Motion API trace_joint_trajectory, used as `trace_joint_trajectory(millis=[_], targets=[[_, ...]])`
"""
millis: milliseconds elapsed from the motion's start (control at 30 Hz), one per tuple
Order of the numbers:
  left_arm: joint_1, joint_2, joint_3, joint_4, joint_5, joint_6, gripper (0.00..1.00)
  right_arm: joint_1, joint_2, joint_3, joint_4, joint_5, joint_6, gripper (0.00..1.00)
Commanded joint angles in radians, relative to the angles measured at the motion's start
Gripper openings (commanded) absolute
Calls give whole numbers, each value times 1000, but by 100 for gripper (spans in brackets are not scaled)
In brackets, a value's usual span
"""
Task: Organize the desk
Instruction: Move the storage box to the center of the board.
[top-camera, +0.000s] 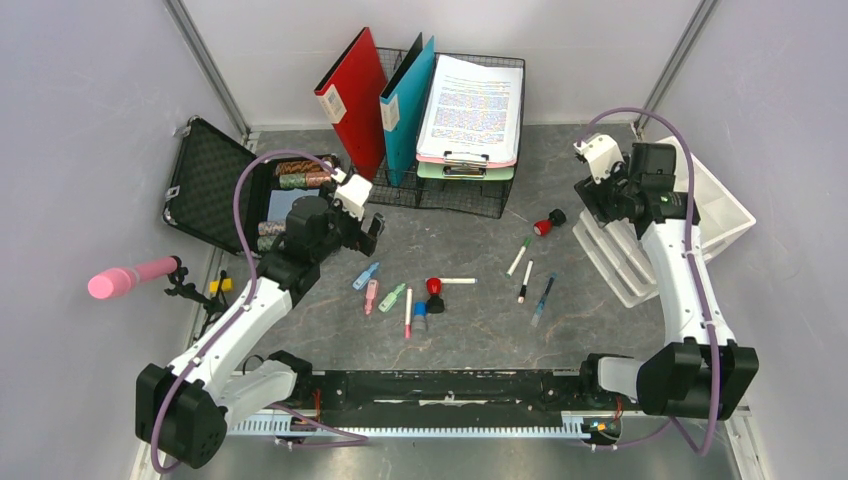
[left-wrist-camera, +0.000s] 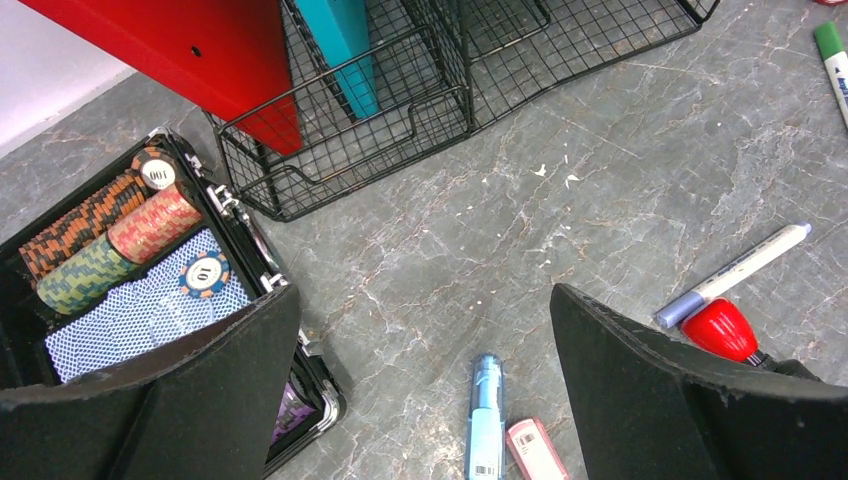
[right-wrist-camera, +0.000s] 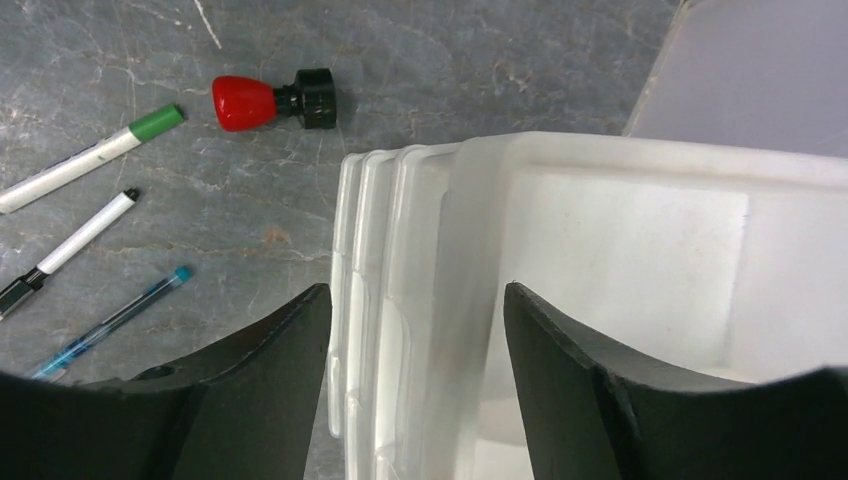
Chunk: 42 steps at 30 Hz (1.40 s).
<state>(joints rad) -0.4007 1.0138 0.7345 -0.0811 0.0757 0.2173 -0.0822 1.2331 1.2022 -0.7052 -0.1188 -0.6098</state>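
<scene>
The dark-grey stone-look desk (top-camera: 480, 330) has small items scattered at its middle: a blue stick (top-camera: 366, 275) (left-wrist-camera: 485, 420), a pink one (top-camera: 371, 295) (left-wrist-camera: 535, 450), a green one (top-camera: 392, 297), a red-topped stamp (top-camera: 434, 290) (left-wrist-camera: 725, 330) and pens (top-camera: 520, 255). My left gripper (top-camera: 375, 232) (left-wrist-camera: 425, 300) hangs open above bare desk beside the blue stick, holding nothing. My right gripper (top-camera: 590, 208) (right-wrist-camera: 417, 290) is open, its jaws either side of the rims of a stack of white trays (top-camera: 640, 260) (right-wrist-camera: 420, 200).
An open black case (top-camera: 215, 190) with poker chips (left-wrist-camera: 100, 240) lies at the left. A wire rack (top-camera: 450, 185) at the back holds a red folder (top-camera: 352, 100), a teal folder (top-camera: 407, 105) and a clipboard (top-camera: 472, 110). A second red stamp (top-camera: 545, 224) (right-wrist-camera: 245, 102) lies near the trays.
</scene>
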Motion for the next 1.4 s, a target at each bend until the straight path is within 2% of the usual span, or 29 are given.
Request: trace_joint_trajectory(millis=[0, 167, 367, 567, 867, 1167, 1367], targets=[[3, -24, -6, 5, 27, -38, 100, -9, 11, 38, -24, -13, -13, 68], [2, -17, -1, 6, 40, -36, 100, -10, -1, 37, -55, -53, 18, 57], [2, -5, 6, -8, 47, -20, 100, -10, 6, 73, -98, -95, 66, 32], [2, -3, 28, -32, 47, -9, 100, -8, -3, 117, -130, -174, 133, 17], [3, 31, 74, -44, 62, -23, 100, 5, -5, 131, -173, -306, 201, 9], [3, 71, 114, -52, 81, -63, 100, 16, 10, 186, -175, -358, 256, 6], [2, 105, 140, -62, 106, -78, 100, 77, 3, 134, -116, -369, 299, 7]])
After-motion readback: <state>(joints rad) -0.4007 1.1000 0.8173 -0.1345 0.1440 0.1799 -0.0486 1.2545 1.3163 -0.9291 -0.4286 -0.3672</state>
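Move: The right hand stands over the storage box's left rim, fingers open astride the wall; the box's middle is about 16 cm to its right, level fore and aft, and some 10 cm below. On the table about 20 cm below, the red stamp lies 8 cm left and 2 cm ahead, the green marker 15 cm left and 7 cm back, the black marker 13 cm left and 13 cm back. From the left hand the box is roughly 66 cm right, 3 cm ahead and 8 cm below. Close the right fingers on the storage box's left wall, pinching its rim after a slight dip. Keeping that pinch, draw the box left about 7 cm and back some 3 cm, towards the markers, while rolling the wrist some 20 degrees so that the hand's left side rises. ##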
